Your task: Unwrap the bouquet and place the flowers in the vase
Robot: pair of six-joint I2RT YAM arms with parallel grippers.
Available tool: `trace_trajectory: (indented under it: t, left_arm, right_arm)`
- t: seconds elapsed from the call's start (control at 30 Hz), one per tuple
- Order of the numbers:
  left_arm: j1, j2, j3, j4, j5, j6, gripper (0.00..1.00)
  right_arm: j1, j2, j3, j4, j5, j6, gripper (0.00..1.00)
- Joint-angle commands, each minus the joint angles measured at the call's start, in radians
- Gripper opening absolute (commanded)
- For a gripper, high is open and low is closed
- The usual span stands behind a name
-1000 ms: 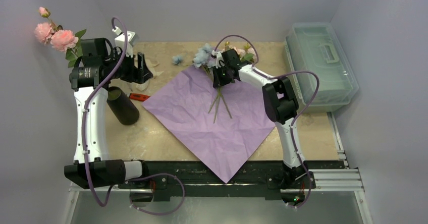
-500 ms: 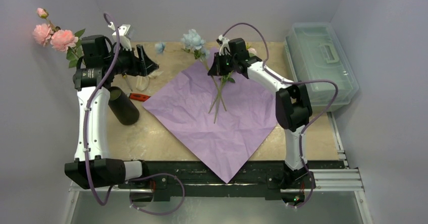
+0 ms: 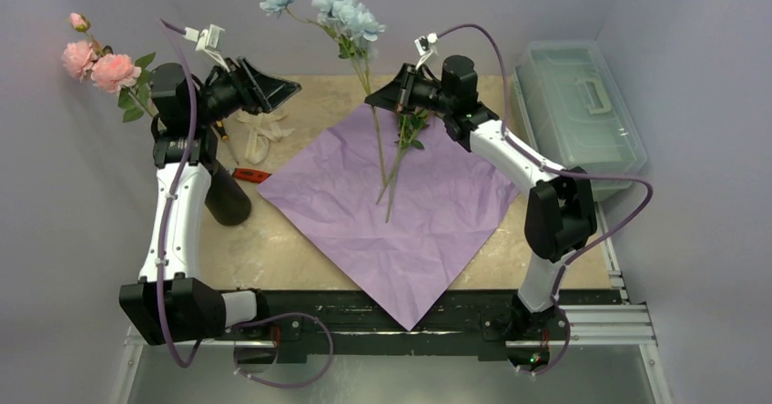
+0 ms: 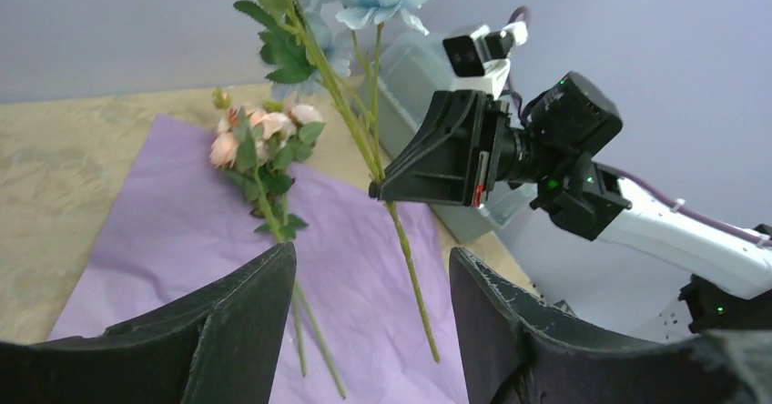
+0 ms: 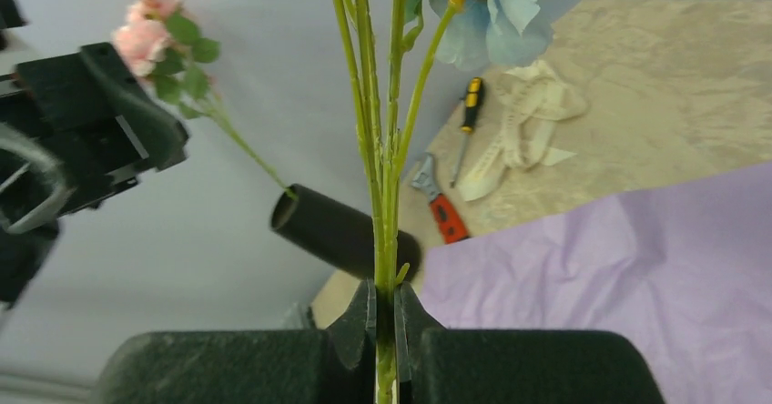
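My right gripper (image 3: 375,101) (image 5: 384,313) is shut on the green stems of the pale-blue flowers (image 3: 346,13) (image 5: 510,13). It holds them upright above the spread lilac paper (image 3: 401,231), and their stem ends hang free. Peach flowers (image 4: 259,136) lie on the paper with their stems (image 3: 391,186) pointing toward me. The dark vase (image 3: 226,199) (image 5: 337,231) stands at the left with pink flowers (image 3: 100,63) in it. My left gripper (image 3: 287,85) (image 4: 373,258) is open and raised, facing the held stems from the left, with nothing between its fingers.
A clear lidded box (image 3: 578,113) sits at the right edge. A cream ribbon (image 3: 259,131), a yellow-handled screwdriver (image 5: 469,104) and a red-handled tool (image 3: 250,175) lie between the vase and the paper.
My right gripper closed on the blue flowers' stems and lifted them off the paper, rising toward the back. The left arm rose and its gripper swung toward them.
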Motion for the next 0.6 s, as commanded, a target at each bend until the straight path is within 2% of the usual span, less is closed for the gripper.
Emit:
trace_trajectory:
  t: [0.0, 0.13, 0.33, 0.57]
  left_arm:
    - [-0.031, 0.027, -0.019, 0.359, 0.069, -0.257, 0.63]
    - [-0.081, 0.067, -0.022, 0.429, 0.061, -0.314, 0.65]
    - [-0.166, 0.123, -0.001, 0.485, 0.020, -0.336, 0.66]
    - [-0.218, 0.173, 0.018, 0.457, -0.043, -0.297, 0.57]
  right_arm:
    - [0.005, -0.067, -0.045, 0.256, -0.109, 0.186, 0.00]
    - [0.009, -0.078, -0.091, 0.370, -0.153, 0.284, 0.00]
    - [0.040, -0.088, -0.095, 0.414, -0.214, 0.308, 0.00]
    - [0.063, -0.101, -0.088, 0.444, -0.246, 0.318, 0.00]
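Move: The blue flowers' stems, shut in the right fingers, lie about 16 cm to the right of the left gripper, some 8 cm ahead and 6 cm lower; their heads stand about 16 cm ahead of it, 12 cm right and 8 cm higher. The vase is about 15 cm left, 16 cm back and 29 cm below. The left gripper lies some 16 cm left of the right hand, 7 cm nearer the base and 9 cm higher. Bring the open left gripper about 8 cm to the right towards the stems just above the right hand's grip, rising 3 cm at first and then easing down, and swing it clockwise about 15 degrees. Meanwhile keep the right fingers shut on the stems and carry the blue flowers back about 7 cm, with some 5 cm of lift and a little left, while the wrist turns counter-clockwise and rolls its left side up. ##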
